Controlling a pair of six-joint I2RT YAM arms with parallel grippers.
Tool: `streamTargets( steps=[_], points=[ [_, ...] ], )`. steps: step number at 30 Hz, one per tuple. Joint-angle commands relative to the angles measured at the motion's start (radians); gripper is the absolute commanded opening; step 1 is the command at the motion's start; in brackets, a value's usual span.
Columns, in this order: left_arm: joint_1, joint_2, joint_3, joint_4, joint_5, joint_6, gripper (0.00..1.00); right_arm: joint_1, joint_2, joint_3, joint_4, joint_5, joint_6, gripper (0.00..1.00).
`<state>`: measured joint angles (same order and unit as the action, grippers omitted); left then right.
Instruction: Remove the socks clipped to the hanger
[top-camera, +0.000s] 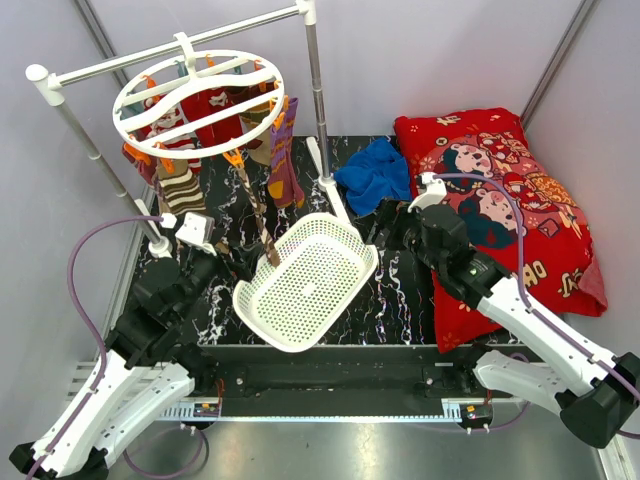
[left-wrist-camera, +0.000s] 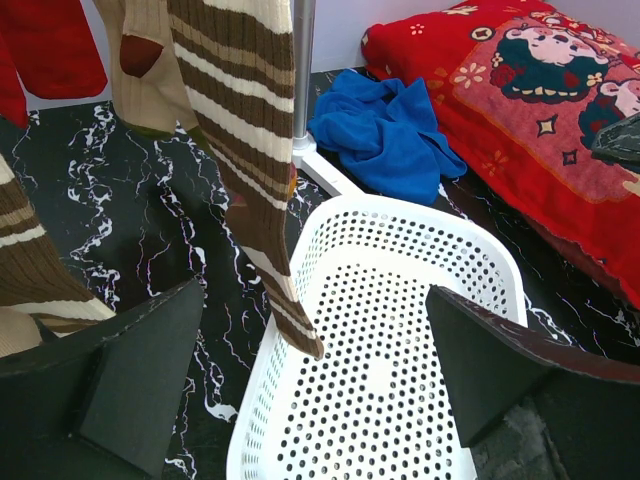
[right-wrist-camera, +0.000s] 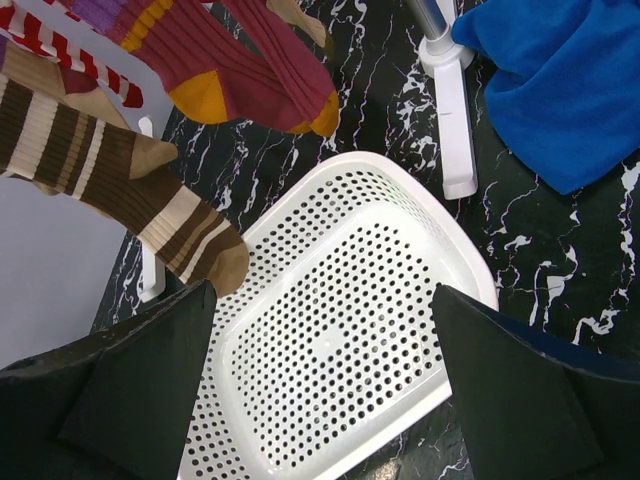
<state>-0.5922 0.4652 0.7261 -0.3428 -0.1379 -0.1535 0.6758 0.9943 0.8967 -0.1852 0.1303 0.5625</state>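
The white ring hanger (top-camera: 200, 95) hangs from the rack's top bar at the back left. Several socks are clipped under it: red ones (top-camera: 215, 110), a brown striped one (top-camera: 178, 185), a purple-maroon one (top-camera: 283, 160) and a thin brown striped one (top-camera: 255, 215). My left gripper (top-camera: 228, 262) is open below them. In the left wrist view the brown striped sock (left-wrist-camera: 240, 120) dangles ahead of the open left gripper (left-wrist-camera: 315, 385), untouched. My right gripper (top-camera: 385, 225) is open too. The right wrist view shows brown striped (right-wrist-camera: 120, 180) and maroon (right-wrist-camera: 220, 60) socks beyond the open right gripper (right-wrist-camera: 330, 390).
A white perforated basket (top-camera: 262, 300) lies between the arms, below both grippers. A blue cloth (top-camera: 375, 172) lies at the back, a big red cartoon pillow (top-camera: 500, 200) on the right. The rack's poles (top-camera: 315, 90) and white foot (right-wrist-camera: 455, 130) stand near the basket.
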Motion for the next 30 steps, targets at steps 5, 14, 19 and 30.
streamTargets(
  steps=[5, 14, 19, 30],
  points=[
    [0.002, -0.016, -0.001, 0.044, -0.009, 0.023, 0.99, 0.005, -0.028, 0.022, 0.038, 0.038, 0.002, 1.0],
    [0.002, -0.059, 0.004, 0.041, -0.063, 0.003, 0.99, 0.005, 0.078, 0.102, 0.147, -0.202, 0.002, 0.95],
    [0.003, -0.076, 0.065, -0.002, -0.166, -0.073, 0.99, 0.048, 0.234, 0.168, 0.26, -0.213, -0.006, 0.87],
    [0.003, -0.05, 0.15, -0.074, -0.222, -0.15, 0.97, 0.185, 0.556, 0.383, 0.476, -0.138, -0.099, 0.79]
  ],
)
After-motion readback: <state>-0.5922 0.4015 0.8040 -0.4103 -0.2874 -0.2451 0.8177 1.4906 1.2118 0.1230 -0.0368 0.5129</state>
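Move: The striped sock hanging over the basket is some 22 cm to the right hand's left and 2 cm ahead, its middle about 3 cm higher; from the left hand, it is about 9 cm ahead, 4 cm to the right and slightly above. From the right hand, the purple sock hangs roughly 14 cm ahead and 12 cm left, and the basket's middle is 5 cm ahead, 13 cm left and some 20 cm below. The second striped sock is about 8 cm ahead and 10 cm left of the left hand. After barely stirring at first, the right hand sweeps about 15 cm to its left and some 4 cm forward, rising slightly, above the basket towards the striped sock; it swings nearly 20 degrees counter-clockwise and narrows its wide-open fingers by about a fifth, still short of the cloth. Meanwhile the left hand, fingers still wide open and holding nothing, shifts about 3 cm left and as much up, to the side where the second striped sock hangs, with a small counter-clockwise turn. ##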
